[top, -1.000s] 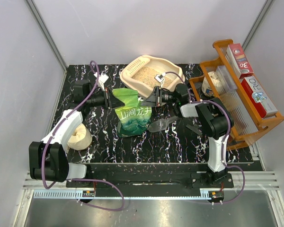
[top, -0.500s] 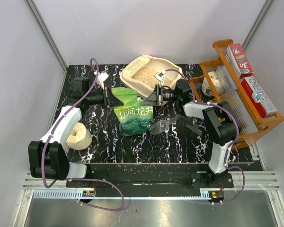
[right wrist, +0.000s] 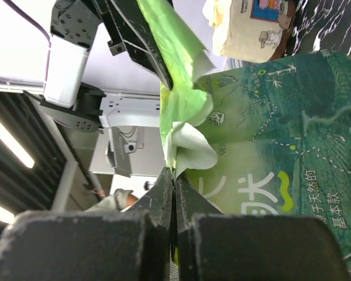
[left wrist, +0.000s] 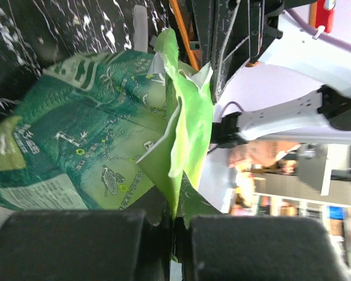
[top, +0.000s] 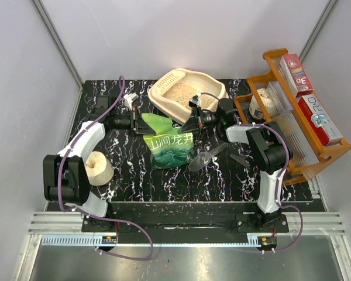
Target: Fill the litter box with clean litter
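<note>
The cream litter box sits at the back of the table with pale clean litter in it. In front of it stands a green printed bag. My left gripper is shut on the bag's top left corner, and my right gripper is shut on its top right corner. In the left wrist view, the gripper pinches the light-green folded edge of the bag. In the right wrist view, the gripper clamps the bag at its torn top flap.
A clear plastic scoop lies just right of the bag. A cream tape roll rests at the left by the left arm. An orange wooden rack with boxes fills the right side, close behind the right arm.
Both grippers have shut on the bag's top corners. The left arm has swung further back and the bag's top is now stretched between the two grippers.
</note>
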You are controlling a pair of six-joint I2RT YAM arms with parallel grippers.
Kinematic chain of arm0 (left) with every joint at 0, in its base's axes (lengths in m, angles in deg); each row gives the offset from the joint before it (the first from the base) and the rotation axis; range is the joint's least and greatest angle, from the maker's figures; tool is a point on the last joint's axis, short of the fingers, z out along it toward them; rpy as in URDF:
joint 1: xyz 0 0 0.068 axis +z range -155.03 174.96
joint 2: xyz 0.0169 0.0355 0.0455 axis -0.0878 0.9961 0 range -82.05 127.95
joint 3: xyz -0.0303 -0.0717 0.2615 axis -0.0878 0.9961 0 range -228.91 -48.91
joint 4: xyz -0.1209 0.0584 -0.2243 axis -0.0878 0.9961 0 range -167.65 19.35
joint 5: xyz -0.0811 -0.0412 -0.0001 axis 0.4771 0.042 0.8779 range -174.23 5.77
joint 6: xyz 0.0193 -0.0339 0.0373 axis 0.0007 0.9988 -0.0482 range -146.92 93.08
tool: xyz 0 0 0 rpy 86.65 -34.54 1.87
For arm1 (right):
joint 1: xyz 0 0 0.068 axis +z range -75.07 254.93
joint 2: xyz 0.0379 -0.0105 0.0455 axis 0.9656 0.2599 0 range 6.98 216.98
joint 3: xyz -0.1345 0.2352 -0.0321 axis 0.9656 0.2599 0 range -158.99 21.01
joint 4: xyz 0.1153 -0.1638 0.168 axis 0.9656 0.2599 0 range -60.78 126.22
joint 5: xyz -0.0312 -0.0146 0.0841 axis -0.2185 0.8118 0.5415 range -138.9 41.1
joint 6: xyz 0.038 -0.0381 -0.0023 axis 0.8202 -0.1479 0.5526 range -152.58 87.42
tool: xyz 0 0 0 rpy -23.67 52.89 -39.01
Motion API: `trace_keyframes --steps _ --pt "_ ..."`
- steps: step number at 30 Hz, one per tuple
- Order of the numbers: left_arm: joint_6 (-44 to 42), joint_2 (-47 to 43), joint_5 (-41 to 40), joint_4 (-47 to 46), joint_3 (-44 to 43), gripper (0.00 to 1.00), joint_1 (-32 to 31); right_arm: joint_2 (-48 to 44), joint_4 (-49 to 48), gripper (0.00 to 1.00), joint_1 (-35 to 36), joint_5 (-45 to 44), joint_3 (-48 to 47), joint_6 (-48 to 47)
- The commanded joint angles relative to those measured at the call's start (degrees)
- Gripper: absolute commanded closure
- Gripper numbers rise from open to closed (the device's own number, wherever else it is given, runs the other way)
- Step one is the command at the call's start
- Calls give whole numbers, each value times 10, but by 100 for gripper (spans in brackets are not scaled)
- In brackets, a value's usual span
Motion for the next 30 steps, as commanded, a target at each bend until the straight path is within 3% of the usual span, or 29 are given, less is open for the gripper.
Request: trace_keyframes --steps 1,3,4,7,8,9,10,11,12,13,15,19,23,30 --pt "109 27 37 -28 36 100 37 -24 14 100 -38 86 -48 103" --pt "178 28 55 -71 60 100 40 -29 83 100 -39 91 -62 67" --pt "193 30 59 -89 64 100 40 -31 173 100 -38 90 -67 47" --pt "243 35 66 -137 81 100 41 -31 324 100 -38 77 -92 -17" --pt "238 35 61 -144 74 93 42 -30 359 100 -38 75 -107 -36" --pt "211 29 52 -137 62 81 44 -29 396 100 -38 73 -115 -73" --pt "170 25 36 -78 42 77 46 -28 430 100 -38 72 -121 -80" --pt "63 20 -22 -36 -6 71 47 -29 431 100 -38 72 -122 -81" --pt "10 3 -53 17 -29 64 47 -28 434 100 -38 70 -123 -86" --pt "-33 -10 -80 24 -44 61 47 -28 454 100 -38 69 -126 -94" --pt "-128 -75 -146 7 -43 56 47 -29 468 100 -37 69 -133 -107" --pt "-243 -183 -173 -122 21 44 34 -29 485 100 -38 69 -132 -118" --pt "-391 -199 -197 -103 25 43 -61 -23 497 100 -38 66 -122 -121" --pt "-511 -147 -256 -116 22 42 -167 -27 500 100 -38 68 -118 -127"
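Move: Both shut grippers hold the litter bag's upper rim, roughly 11 cm apart. For the left hand, the bag's middle is about 7 cm right, 3 cm back and 10 cm down. From the right hand, it is about 4 cm left and 3 cm back; the litter box's middle is some 15 cm forward, 2 cm right and 15 cm lower, and the scoop about 11 cm right, 8 cm back on the table. The left fingers let go of the bag's rim, opening to just over half after a small dip; that hand slips forward and left some 5 cm, climbs about 10 cm, then swings back to the right over the bag's left side, rolling roughly 65 degrees. The right hand keeps its pinch, drawing the rim about 4 cm forward and right towards the litter box with a 20-degree turn. ##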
